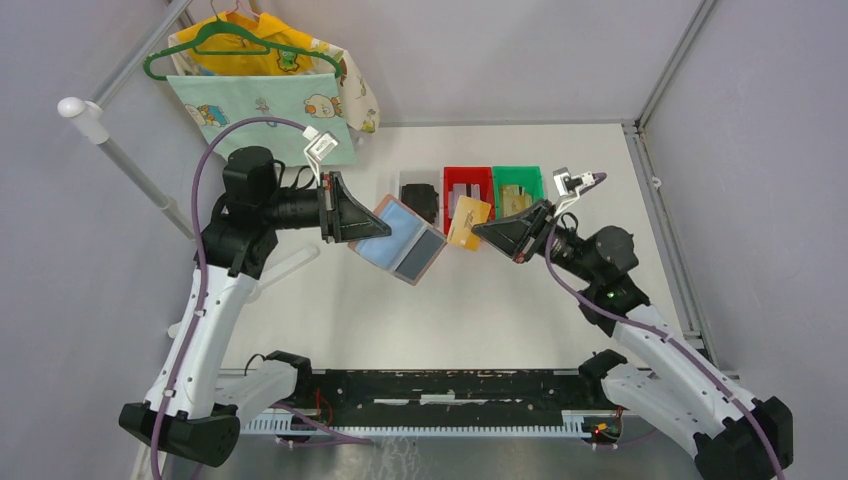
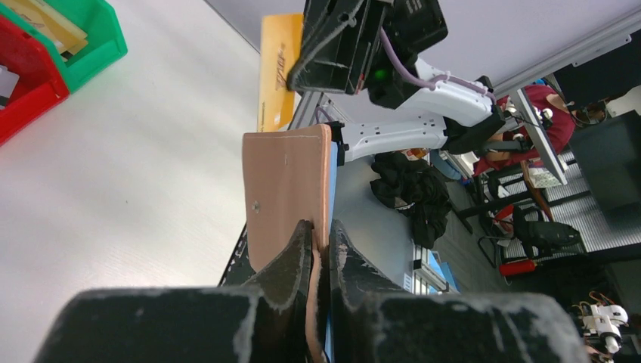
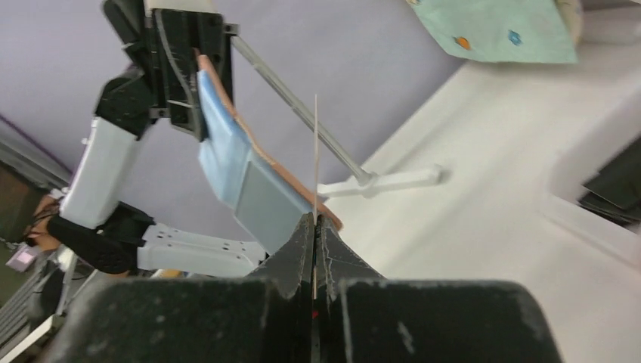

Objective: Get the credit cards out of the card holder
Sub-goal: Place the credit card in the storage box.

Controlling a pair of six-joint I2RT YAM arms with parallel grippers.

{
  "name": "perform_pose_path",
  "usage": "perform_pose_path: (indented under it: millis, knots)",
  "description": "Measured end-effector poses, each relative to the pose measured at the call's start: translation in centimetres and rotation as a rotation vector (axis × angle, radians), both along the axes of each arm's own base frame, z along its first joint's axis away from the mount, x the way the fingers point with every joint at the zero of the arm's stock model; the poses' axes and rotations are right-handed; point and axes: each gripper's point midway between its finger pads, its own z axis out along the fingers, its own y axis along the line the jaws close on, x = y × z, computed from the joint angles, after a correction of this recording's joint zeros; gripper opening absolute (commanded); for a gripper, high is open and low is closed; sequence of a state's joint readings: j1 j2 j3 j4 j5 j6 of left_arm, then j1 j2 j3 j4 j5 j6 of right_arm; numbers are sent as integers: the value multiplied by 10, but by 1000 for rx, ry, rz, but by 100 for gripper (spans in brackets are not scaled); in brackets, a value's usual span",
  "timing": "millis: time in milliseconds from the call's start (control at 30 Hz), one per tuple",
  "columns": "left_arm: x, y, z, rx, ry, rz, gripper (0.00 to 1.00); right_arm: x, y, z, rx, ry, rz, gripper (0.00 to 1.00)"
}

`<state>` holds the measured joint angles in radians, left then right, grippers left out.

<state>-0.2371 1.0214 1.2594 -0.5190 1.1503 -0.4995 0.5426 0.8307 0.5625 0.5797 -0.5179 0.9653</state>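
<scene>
The card holder (image 1: 400, 240) is open, pinkish-tan outside and blue-grey inside, held in the air over the table. My left gripper (image 1: 368, 225) is shut on its left edge; the left wrist view shows the tan cover (image 2: 287, 181) clamped between the jaws of the left gripper (image 2: 323, 231). My right gripper (image 1: 478, 230) is shut on a thin golden-orange card (image 1: 468, 222), just right of the holder and apart from it. The card shows edge-on (image 3: 315, 151) above the right gripper (image 3: 314, 219), with the holder (image 3: 242, 166) behind. I cannot tell whether pale cards sit in the sleeves.
A black blocky item (image 1: 418, 198), a red bin (image 1: 468, 173) and a green bin (image 1: 517, 171) with a golden-tan item stand behind the grippers. Children's clothes on a green hanger (image 1: 265, 90) hang at the back left by a white pole (image 1: 130, 165).
</scene>
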Motion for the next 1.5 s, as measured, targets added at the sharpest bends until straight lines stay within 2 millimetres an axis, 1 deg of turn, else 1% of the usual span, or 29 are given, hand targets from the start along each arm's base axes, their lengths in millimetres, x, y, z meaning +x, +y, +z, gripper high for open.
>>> perform_pose_path:
  millis: [167,267,367,533,667,800,867,933,1033,1100,1167,1233,1333,1500]
  knots:
    - [-1,1,-5,15,1,-4,3,27,-21,-20,-142,58,-69,0]
    - [-2,2,-9,26,-3,-6,3,46,-36,-39,-219,111,-117,0]
    - [-1,3,-14,47,-13,2,3,70,-53,-62,-318,174,-180,0]
    - [-2,5,-22,72,-30,-2,2,109,-87,-94,-508,263,-300,0]
    - [-3,6,-25,83,-40,-7,2,135,-113,-110,-649,295,-398,0]
    - [-4,7,-28,92,-46,-11,2,160,-130,-126,-768,319,-454,0]
    - [-5,7,-28,93,-49,-13,2,172,-136,-143,-826,341,-466,0]
    - [-5,7,-29,95,-50,-14,2,180,-141,-162,-875,373,-468,0]
    - [-5,7,-29,96,-57,-15,2,187,-145,-196,-941,440,-443,0]
    - [-5,7,-29,96,-57,-15,2,193,-145,-215,-973,480,-421,0]
    - [-4,7,-29,96,-57,-15,2,200,-145,-229,-990,507,-406,0]
    - [-5,7,-29,96,-57,-16,2,205,-144,-239,-1001,525,-395,0]
    - [-4,7,-29,96,-57,-16,2,217,-142,-241,-1000,519,-394,0]
    - [-3,6,-31,97,-48,-18,2,227,-137,-250,-993,528,-372,0]
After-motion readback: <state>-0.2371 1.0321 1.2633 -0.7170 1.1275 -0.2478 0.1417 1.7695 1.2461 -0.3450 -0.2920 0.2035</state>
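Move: The gold credit card is already pinched in the right hand. The green box it is taken to lies about 27 cm ahead of that hand, 12 cm to its right and 32 cm below. At the same depth and height, the red box is 2 cm to the hand's right and the white box 9 cm to its left. The card holder hangs roughly level, 13 cm left and 1 cm back. From the left hand, the green box is some 29 cm ahead, 27 cm right and 36 cm below. The gold card is carried away from the card holder to the green box: the right hand, fingers kept shut on it, sweeps down about 25 cm, forward almost as far and some 14 cm right, then drops more steeply before easing forward. Its wrist swings nearly 70 degrees, from pointing left to down and forward. The left hand keeps its grip on the holder, sinking about 3 cm. ##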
